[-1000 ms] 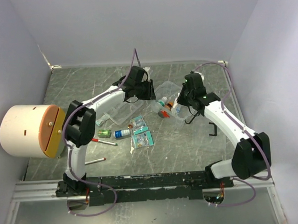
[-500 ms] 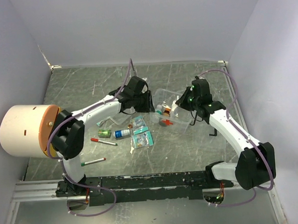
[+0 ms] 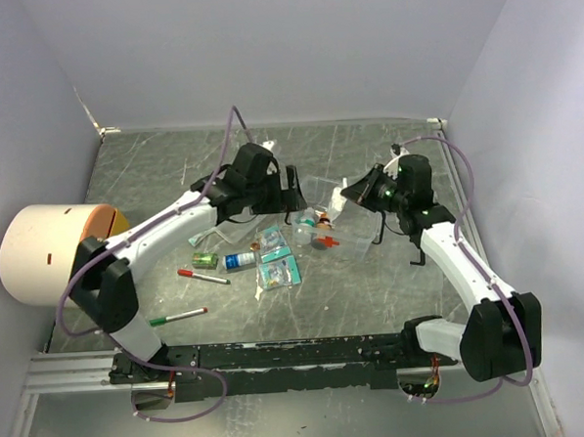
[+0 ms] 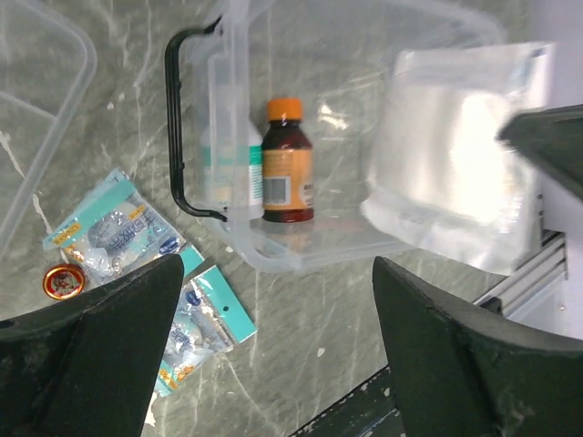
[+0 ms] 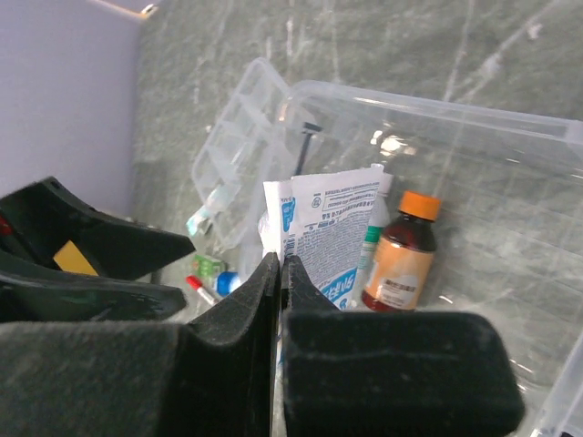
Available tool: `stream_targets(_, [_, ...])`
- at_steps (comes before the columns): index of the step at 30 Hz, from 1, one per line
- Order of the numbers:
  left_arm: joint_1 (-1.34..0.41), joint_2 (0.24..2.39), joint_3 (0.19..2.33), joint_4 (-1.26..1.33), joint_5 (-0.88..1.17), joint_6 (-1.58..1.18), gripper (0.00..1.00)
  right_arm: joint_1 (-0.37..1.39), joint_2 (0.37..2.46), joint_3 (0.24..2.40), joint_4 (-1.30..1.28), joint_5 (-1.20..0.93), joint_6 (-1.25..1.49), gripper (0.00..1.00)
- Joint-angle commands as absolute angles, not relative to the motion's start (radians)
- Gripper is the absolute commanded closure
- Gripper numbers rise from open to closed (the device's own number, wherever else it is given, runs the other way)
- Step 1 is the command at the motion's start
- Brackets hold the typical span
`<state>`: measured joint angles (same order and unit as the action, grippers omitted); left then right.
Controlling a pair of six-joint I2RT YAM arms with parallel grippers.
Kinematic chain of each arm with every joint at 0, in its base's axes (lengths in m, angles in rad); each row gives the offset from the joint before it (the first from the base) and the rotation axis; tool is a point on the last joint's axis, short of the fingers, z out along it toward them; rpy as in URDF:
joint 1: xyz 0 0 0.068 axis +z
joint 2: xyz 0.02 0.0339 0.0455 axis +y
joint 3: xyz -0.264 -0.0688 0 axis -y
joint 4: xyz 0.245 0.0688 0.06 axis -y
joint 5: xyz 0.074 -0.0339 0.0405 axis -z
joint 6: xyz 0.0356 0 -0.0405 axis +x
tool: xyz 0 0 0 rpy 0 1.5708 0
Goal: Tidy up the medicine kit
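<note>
The medicine kit box (image 3: 343,226) is a clear tub with a black handle (image 4: 173,137), lying mid-table. Inside stand a brown bottle with an orange cap (image 4: 287,164) and a white tube with a teal label (image 4: 232,168). My right gripper (image 5: 281,262) is shut on a white packet with blue print (image 5: 332,228) and holds it over the box's open top. My left gripper (image 4: 278,364) hangs open at the left edge of the box, with nothing between its fingers (image 4: 100,350). From above, the left gripper (image 3: 292,191) and right gripper (image 3: 353,192) face each other across the box.
Teal packets (image 3: 278,260), a blue-capped bottle (image 3: 237,260), a green item (image 3: 204,259) and a small red cap (image 4: 62,280) lie left of the box. A clear divided tray (image 5: 235,153) lies beyond. Red pen (image 3: 203,276), green pen (image 3: 178,315), big white cylinder (image 3: 49,256), black clip (image 3: 418,252).
My left gripper has opened wide and its arm has stretched out higher over the table. The right gripper has risen a little, still holding the packet.
</note>
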<state>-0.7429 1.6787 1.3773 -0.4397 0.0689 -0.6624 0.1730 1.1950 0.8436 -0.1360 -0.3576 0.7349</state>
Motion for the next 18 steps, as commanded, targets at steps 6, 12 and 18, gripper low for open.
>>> stream_targets(6, [-0.734,1.449,1.339,-0.220,0.176,-0.788,0.04,0.127,1.085,0.770,0.166,-0.673,0.940,1.00])
stream_targets(12, [-0.719,1.272,1.236,-0.093,0.186,-0.939,0.01,0.123,0.952,0.766,0.317,-0.753,1.124,1.00])
stream_targets(18, [-0.718,1.242,1.170,0.106,0.344,-1.068,0.00,0.124,0.887,0.745,0.562,-0.800,1.331,1.00])
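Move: The white packet, already pinched in the right fingers, has its middle about 3 cm left of that hand and 4 cm below; from the open left gripper it lies some 10 cm to the right and a touch lower. The clear box is underneath, its middle roughly 10 cm right, 3 cm back and 11 cm below the left hand, with the brown bottle in it about 6 cm right, 4 cm back and 12 cm down. Bring the left gripper almost straight up, about 19 cm, clear of the box with the fingers staying wide open, and swing them up from steeply down to nearly level, facing the white packet. Meanwhile keep the right fingers shut on the packet and raise it some 17 cm, drawing back and slightly left, tilting that hand up to level and turning it left. ##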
